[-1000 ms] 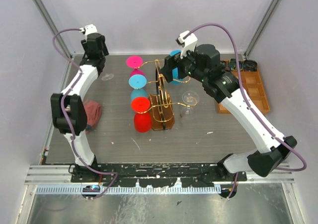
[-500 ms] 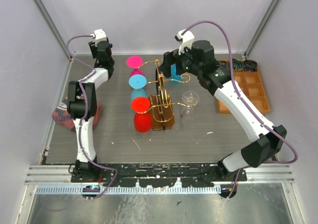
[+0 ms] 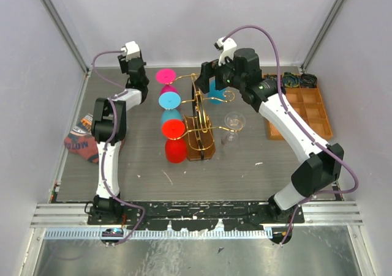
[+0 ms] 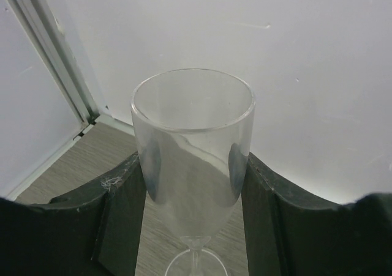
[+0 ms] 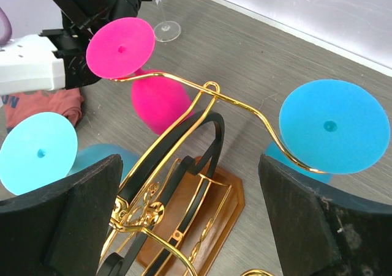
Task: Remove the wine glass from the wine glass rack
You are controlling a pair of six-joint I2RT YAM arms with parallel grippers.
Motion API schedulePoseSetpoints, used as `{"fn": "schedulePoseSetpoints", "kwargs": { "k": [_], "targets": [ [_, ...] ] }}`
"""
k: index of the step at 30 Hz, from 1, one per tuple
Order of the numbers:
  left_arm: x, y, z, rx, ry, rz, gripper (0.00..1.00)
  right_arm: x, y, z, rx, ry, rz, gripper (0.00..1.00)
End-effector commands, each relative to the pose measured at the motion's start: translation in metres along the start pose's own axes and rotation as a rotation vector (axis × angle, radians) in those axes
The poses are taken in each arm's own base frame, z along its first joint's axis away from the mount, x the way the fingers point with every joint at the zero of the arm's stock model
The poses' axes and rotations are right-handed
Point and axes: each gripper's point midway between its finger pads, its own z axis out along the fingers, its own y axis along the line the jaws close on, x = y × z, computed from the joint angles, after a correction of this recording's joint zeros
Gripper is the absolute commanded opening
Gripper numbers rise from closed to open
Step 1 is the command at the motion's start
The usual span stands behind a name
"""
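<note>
The wine glass rack (image 3: 199, 112), gold wire on a brown base (image 5: 211, 224), stands mid-table. Coloured wine glasses hang upside down on it: pink (image 3: 165, 76) (image 5: 120, 47), light blue (image 3: 169, 96) (image 5: 40, 153) and red (image 3: 173, 129) on its left, blue (image 3: 215, 92) (image 5: 334, 126) on its right. My right gripper (image 3: 211, 80) (image 5: 190, 187) hovers open over the rack's top, the gold arm between its fingers, touching nothing. At the back left, my left gripper (image 4: 195, 166) is shut on the bowl of a clear wine glass (image 4: 193, 135), held upright, with its foot (image 5: 166, 30) low over the table.
Another clear glass (image 3: 233, 124) hangs upside down on the right of the rack. A compartmented wooden tray (image 3: 306, 108) lies at the right edge. A red cloth (image 3: 82, 142) lies at the left. The enclosure walls are close behind the left gripper.
The left arm has come lower at the back left with the clear glass. The right gripper has come lower, over the rack's top, still open.
</note>
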Motion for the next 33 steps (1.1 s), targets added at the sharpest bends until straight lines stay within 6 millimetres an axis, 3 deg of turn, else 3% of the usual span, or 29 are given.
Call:
{"fn": "schedulePoseSetpoints", "kwargs": {
  "k": [1,8,15,20,24,26,29,33],
  "targets": [
    [-0.013,0.011,0.004,-0.065,-0.065,-0.062,0.48,-0.030,0.007,-0.008,-0.033,-0.100,-0.015,0.97],
    [-0.010,0.012,0.003,-0.064,-0.058,-0.073,0.68,-0.027,0.006,-0.006,-0.037,-0.093,-0.012,0.98],
    [-0.004,0.017,-0.007,-0.058,-0.048,-0.059,1.00,-0.029,0.008,-0.005,-0.044,-0.099,0.000,0.98],
    [-0.007,0.024,-0.016,-0.058,-0.041,-0.076,0.98,-0.037,0.010,0.006,-0.051,-0.072,0.096,0.96],
    [-0.017,0.024,-0.026,-0.034,-0.047,-0.081,0.98,-0.041,0.021,0.022,-0.115,-0.014,0.188,0.76],
    [-0.025,0.025,-0.032,-0.038,-0.055,-0.083,0.98,-0.048,0.010,0.026,-0.045,-0.015,0.217,0.69],
    [-0.036,0.028,-0.040,-0.037,-0.062,-0.105,0.98,-0.057,-0.014,0.022,0.069,-0.044,0.257,0.69],
    [-0.048,0.028,-0.050,-0.037,-0.065,-0.120,0.98,-0.061,-0.060,0.008,0.213,-0.064,0.308,0.70]
  ]
}}
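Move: The clear wine glass is upright in my left fingers, its middle about 5 cm below the hand point; the pink glass hangs roughly 14 cm back and 14 to the right. For my right hand, the blue glass on the rack hangs about 7 cm ahead, 5 to the right, its middle some 10 lower; the pink one is about 4 ahead and 13 left, the rack's middle 8 back, 2 left and well below. I open my left fingers and let go of the clear glass's bowl at the far left, then draw back about 5 cm, dipping some 4 cm and rising again on the way. My right hand first waits over the rack, then slides about 5 cm forward, veering left and back right towards the blue glass while its fingertips tip down some 10 degrees and its open fingers narrow by about a third. ##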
